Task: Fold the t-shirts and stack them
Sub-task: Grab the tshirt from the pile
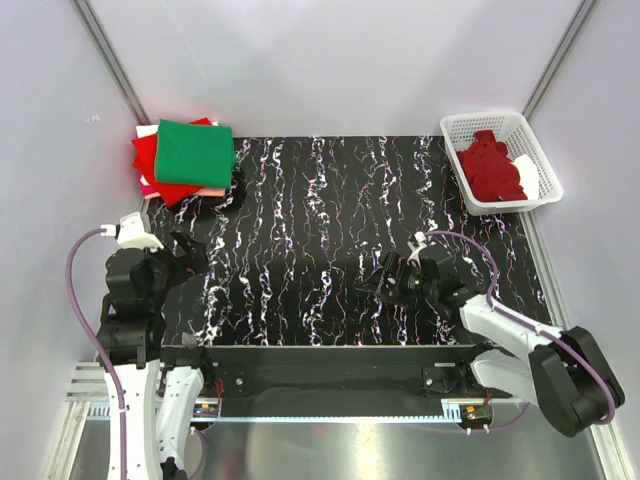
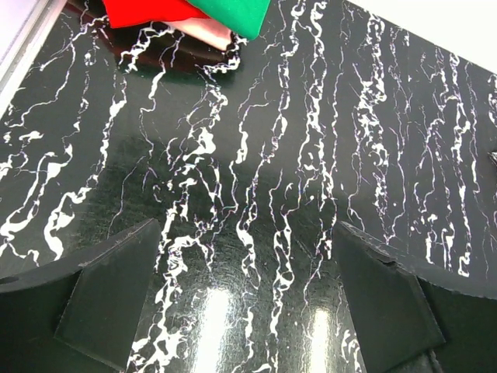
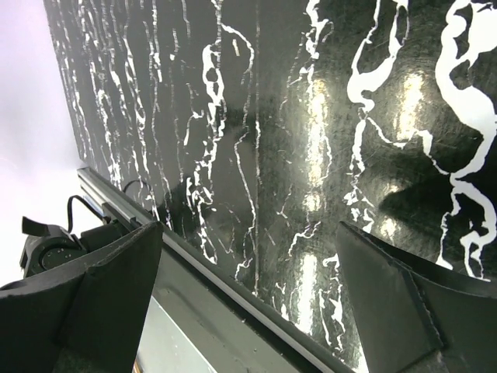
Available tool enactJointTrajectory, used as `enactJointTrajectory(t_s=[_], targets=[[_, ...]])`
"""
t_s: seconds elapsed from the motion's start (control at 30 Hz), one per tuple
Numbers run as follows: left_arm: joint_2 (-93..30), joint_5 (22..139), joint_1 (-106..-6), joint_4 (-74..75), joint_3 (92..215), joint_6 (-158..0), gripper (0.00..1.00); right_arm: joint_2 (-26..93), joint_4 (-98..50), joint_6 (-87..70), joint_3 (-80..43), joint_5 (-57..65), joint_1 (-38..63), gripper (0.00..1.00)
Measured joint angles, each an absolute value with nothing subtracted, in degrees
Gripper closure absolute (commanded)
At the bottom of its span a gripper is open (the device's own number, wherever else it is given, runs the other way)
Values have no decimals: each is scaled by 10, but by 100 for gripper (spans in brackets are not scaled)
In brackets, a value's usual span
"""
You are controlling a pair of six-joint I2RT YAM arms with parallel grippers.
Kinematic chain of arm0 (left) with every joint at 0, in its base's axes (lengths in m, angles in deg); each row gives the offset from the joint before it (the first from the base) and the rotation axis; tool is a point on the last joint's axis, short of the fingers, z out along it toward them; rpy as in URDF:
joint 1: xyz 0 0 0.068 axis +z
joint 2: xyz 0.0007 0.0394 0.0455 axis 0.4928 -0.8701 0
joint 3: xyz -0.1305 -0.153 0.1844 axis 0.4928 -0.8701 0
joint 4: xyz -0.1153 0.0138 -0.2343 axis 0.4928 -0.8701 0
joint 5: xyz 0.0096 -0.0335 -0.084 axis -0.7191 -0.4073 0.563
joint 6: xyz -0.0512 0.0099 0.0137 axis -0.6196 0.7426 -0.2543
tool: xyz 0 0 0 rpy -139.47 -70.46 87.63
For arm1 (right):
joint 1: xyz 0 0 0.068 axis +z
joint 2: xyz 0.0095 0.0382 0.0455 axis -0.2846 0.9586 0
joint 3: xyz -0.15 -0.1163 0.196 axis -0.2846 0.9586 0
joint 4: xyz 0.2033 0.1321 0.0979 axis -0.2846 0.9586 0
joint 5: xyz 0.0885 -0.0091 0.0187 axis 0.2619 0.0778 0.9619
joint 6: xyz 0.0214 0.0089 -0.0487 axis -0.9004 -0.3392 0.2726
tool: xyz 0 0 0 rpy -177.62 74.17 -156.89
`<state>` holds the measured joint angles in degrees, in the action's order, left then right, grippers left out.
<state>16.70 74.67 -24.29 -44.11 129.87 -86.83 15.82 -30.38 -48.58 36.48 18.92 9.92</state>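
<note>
Folded t-shirts lie stacked at the table's far left corner: a green one [image 1: 194, 152] on top, a bright red one [image 1: 152, 160] under it, pale pink [image 1: 210, 191] showing at the bottom edge. The left wrist view catches the stack's near edge, green [image 2: 237, 12], red [image 2: 144, 9] and pink [image 2: 208, 31]. A dark crimson t-shirt [image 1: 491, 166] is bunched in the white basket [image 1: 458, 127]. My left gripper [image 1: 190, 252] is open over bare table at the near left, its jaws wide with nothing between them [image 2: 247, 295]. My right gripper [image 1: 385, 280] is open and empty near the front edge [image 3: 248, 303].
The black, white-veined tabletop [image 1: 330, 230] spans between the arms. Its front rail [image 3: 225, 287] runs under the right gripper. White walls close the back and sides. A white cloth or paper piece [image 1: 527, 172] lies in the basket beside the crimson shirt.
</note>
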Motion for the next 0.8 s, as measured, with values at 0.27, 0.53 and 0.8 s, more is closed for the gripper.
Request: enactJointTrajectory(t_s=[0.27, 0.53, 0.8], targets=[[169, 737, -242, -441, 1298, -869, 1, 105, -206, -454, 300, 147, 99, 0], [169, 733, -241, -441, 1298, -869, 1, 274, -19, -320, -234, -3, -18, 0], [180, 733, -231, -441, 1294, -869, 1, 546, 136, -288, -583, -139, -179, 0]])
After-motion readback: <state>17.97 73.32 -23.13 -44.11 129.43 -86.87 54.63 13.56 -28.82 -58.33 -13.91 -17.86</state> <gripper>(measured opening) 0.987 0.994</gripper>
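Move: The red t-shirt lies in the white basket at the far right, about 30 cm ahead of the right hand and 31 cm to its right, roughly 1 cm lower. The white cloth sits beside it, some 9 cm farther right and 3 cm nearer. The basket's middle is about 2 cm beyond and 3 cm right of the red t-shirt. From the left hand, the red t-shirt is some 29 cm ahead, 70 cm right and 20 cm below. The open right hand lifts clear of the near part of the table, then sweeps forward and to the right towards the red t-shirt in the basket, gaining about 30 cm in height before it starts to sink a few centimetres at the end. It travels some 30 cm forward and 23 cm right in all, its wrist turning clockwise by around 45 degrees so that fingers first aimed forward-left end up pointing mostly forward, still wide open and touching nothing. ##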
